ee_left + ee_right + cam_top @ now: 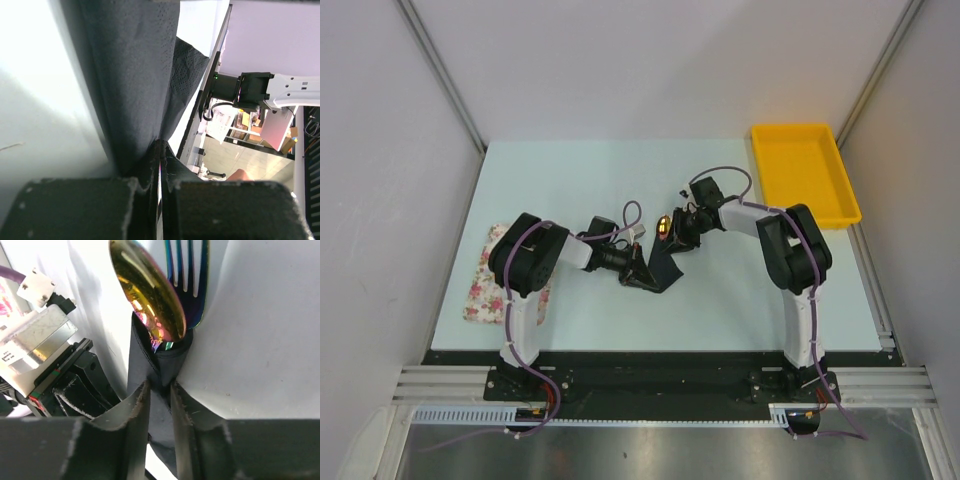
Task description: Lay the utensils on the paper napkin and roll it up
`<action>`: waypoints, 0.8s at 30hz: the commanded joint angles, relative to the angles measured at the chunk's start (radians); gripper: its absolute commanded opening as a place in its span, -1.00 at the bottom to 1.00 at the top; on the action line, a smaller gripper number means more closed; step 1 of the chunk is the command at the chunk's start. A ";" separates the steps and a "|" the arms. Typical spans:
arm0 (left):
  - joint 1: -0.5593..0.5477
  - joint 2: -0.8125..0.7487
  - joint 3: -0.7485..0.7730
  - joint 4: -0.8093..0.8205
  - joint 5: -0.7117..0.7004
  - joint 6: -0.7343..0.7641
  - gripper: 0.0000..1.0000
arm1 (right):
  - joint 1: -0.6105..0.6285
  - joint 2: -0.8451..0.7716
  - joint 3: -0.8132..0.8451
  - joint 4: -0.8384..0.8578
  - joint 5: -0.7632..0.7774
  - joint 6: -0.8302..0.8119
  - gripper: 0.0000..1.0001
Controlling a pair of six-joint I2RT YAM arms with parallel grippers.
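The black paper napkin (658, 266) lies mid-table, wrapped round the utensils; a gold end (663, 225) sticks out at its far end. In the right wrist view a gold spoon bowl (147, 290) and a fork's tines (189, 275) poke out of the napkin roll (162, 357). My right gripper (160, 390) is closing on the rolled napkin with the utensils inside. My left gripper (161, 150) is shut on a fold of the napkin (135, 75), which lies on the table. The two grippers meet over the napkin (675, 235).
A pink-and-white floral mat (488, 280) lies at the table's left, partly under the left arm. A yellow tray (804, 172) stands at the back right. The left gripper's body (55, 365) sits close beside the right one.
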 commanded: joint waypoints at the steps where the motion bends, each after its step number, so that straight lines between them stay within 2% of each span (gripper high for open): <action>1: 0.011 -0.014 0.006 -0.016 -0.066 0.037 -0.99 | -0.005 0.082 -0.012 -0.038 0.065 0.016 -0.60; 3: 0.010 -0.014 0.008 -0.014 -0.067 0.034 -0.99 | -0.008 0.078 -0.013 -0.029 0.045 0.019 -0.78; 4: 0.011 -0.015 0.010 -0.014 -0.069 0.034 -0.99 | -0.011 0.078 -0.010 -0.021 0.037 0.021 -0.97; 8: 0.011 -0.052 0.019 -0.026 -0.069 0.045 -0.97 | -0.027 0.062 -0.009 0.010 -0.016 0.016 -1.00; 11: 0.014 -0.110 0.031 -0.066 -0.079 0.095 -0.86 | -0.033 0.014 -0.009 0.055 -0.052 0.003 -1.00; 14: 0.030 -0.214 0.040 -0.097 -0.106 0.136 -0.55 | -0.040 -0.036 -0.006 0.102 -0.088 -0.010 -1.00; 15: 0.036 -0.260 0.040 -0.103 -0.116 0.153 -0.30 | -0.042 -0.046 -0.006 0.109 -0.095 -0.011 -1.00; 18: 0.074 -0.322 0.048 -0.149 -0.156 0.195 0.12 | -0.048 -0.069 -0.002 0.129 -0.105 -0.016 -1.00; 20: 0.112 -0.369 0.048 -0.175 -0.179 0.210 0.28 | -0.053 -0.072 -0.001 0.134 -0.124 -0.013 -1.00; 21: 0.125 -0.385 0.048 -0.181 -0.184 0.225 0.53 | -0.057 -0.075 -0.001 0.135 -0.128 -0.013 -1.00; 22: 0.137 -0.412 0.049 -0.189 -0.198 0.236 0.59 | -0.059 -0.076 -0.001 0.135 -0.129 -0.016 -1.00; 23: 0.161 -0.429 0.054 -0.212 -0.205 0.250 0.75 | -0.060 -0.084 -0.001 0.135 -0.136 -0.017 -1.00; 24: 0.172 -0.445 0.060 -0.227 -0.214 0.284 0.80 | -0.060 -0.090 -0.001 0.137 -0.141 -0.023 -1.00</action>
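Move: The partly rolled paper napkin lies right at the right hand's fingertips, its middle about 5 cm nearer the base, 2 cm left and 1 cm lower. The spoon's head sticks out some 5 cm ahead and 2 cm left of the right hand, the fork's head about 7 cm ahead and 1 cm left. From the left hand, shut at the near left edge, the napkin's middle is about 5 cm ahead, 3 cm right, level in height. The rolled napkin edge just below the utensils is pinched as the right fingers close from a part-open gap; that hand then draws it up and forward, each by about 2 cm. Once it is gripped, the left hand comes off the near left side, opening wide as it rises about 10 cm, going 6 cm forward and 4 cm left, its wrist tilting up some 25 degrees. ##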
